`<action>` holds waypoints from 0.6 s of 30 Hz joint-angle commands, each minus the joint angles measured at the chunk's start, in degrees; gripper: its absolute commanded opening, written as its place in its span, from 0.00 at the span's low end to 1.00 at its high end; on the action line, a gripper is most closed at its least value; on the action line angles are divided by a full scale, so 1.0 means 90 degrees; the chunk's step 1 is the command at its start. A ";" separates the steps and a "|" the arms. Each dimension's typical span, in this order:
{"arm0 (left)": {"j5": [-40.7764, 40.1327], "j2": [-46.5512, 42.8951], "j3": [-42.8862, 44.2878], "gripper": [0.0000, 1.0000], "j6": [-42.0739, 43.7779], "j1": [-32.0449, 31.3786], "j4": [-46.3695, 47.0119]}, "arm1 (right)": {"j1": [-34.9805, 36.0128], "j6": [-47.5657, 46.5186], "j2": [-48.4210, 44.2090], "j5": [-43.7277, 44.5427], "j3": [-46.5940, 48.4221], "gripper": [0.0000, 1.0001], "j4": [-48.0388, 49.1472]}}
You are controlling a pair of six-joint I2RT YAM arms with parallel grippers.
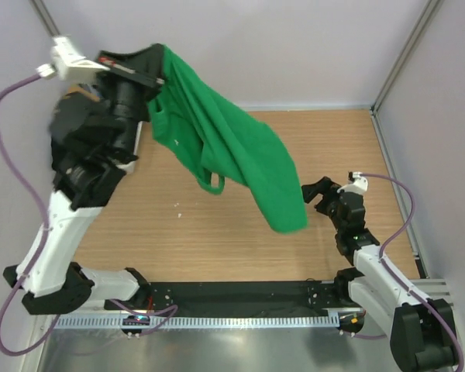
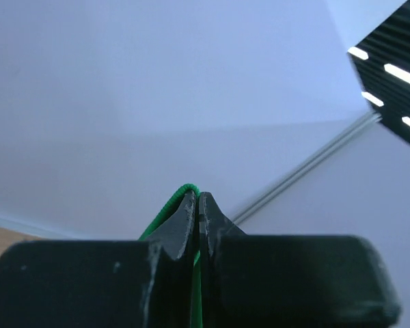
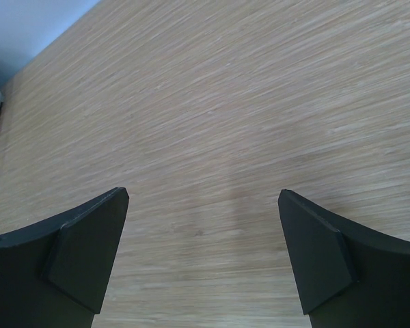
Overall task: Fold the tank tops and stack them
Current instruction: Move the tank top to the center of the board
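A bright green tank top (image 1: 232,147) hangs in the air over the wooden table (image 1: 217,232), draped diagonally from the upper left down to its lowest end near the table's right middle. One strap loop dangles at its centre. My left gripper (image 1: 161,77) is raised high at the back left and shut on the top edge of the garment. In the left wrist view the green hem (image 2: 165,212) curls over the closed tips of that gripper (image 2: 197,198). My right gripper (image 1: 316,192) stays low just right of the cloth's lower end, open and empty above bare wood (image 3: 203,195).
Pale walls and metal frame posts (image 1: 399,54) enclose the table at the back and right. A black rail (image 1: 232,294) runs along the near edge between the arm bases. Purple cables (image 1: 8,147) loop beside the left arm. A small white speck (image 1: 178,205) lies on the wood.
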 commanded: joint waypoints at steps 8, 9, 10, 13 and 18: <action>-0.1168 0.0730 -0.4683 0.82 -0.1127 0.0101 0.0277 | 0.0017 -0.0169 -0.0834 0.0438 -0.0209 0.97 0.0007; -0.1159 0.0779 -0.4892 0.99 -0.1420 0.0188 0.0161 | 0.0017 -0.0188 -0.0893 0.0254 -0.0249 0.97 0.0085; -0.1149 0.0799 -0.5087 1.00 -0.1558 0.0247 -0.0024 | 0.0017 -0.0247 -0.0855 0.0146 -0.0269 0.97 0.0154; -0.1110 0.0682 -0.5167 1.00 -0.1444 0.0355 -0.0620 | 0.0055 -0.0393 -0.0447 -0.0664 -0.0230 0.90 0.0495; -0.1061 -0.0127 -0.5372 1.00 -0.1032 0.0355 -0.0934 | 0.0581 -0.0637 0.0413 -0.1281 0.0131 0.77 0.0867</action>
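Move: The left hand, high up with the green tank top hanging from its shut fingers, is taking it to the board's center, about 15 cm to its right, hardly farther out and some 63 cm below. The bin is roughly 15 cm ahead, 27 cm to the left and 57 cm down, with the brown tank top on it about 20 cm ahead and 27 cm left, 50 cm down. From the right hand the board's center is some 22 cm left, level with it forward, about 12 cm below. The left hand swings fast down towards the board, about 45 cm in all, reaching some 9 cm forward and veering right early on before easing back from both, while the wrist tips the fingers down by some 50 degrees and rolls its left side up; the fingers spring fully open partway down and let go of the green tank top, and the hand rises slightly at the end. The right hand first lifts a little, then comes back down and starts left towards the tank top, turning slightly counter-clockwise as its open fingers narrow somewhat. ##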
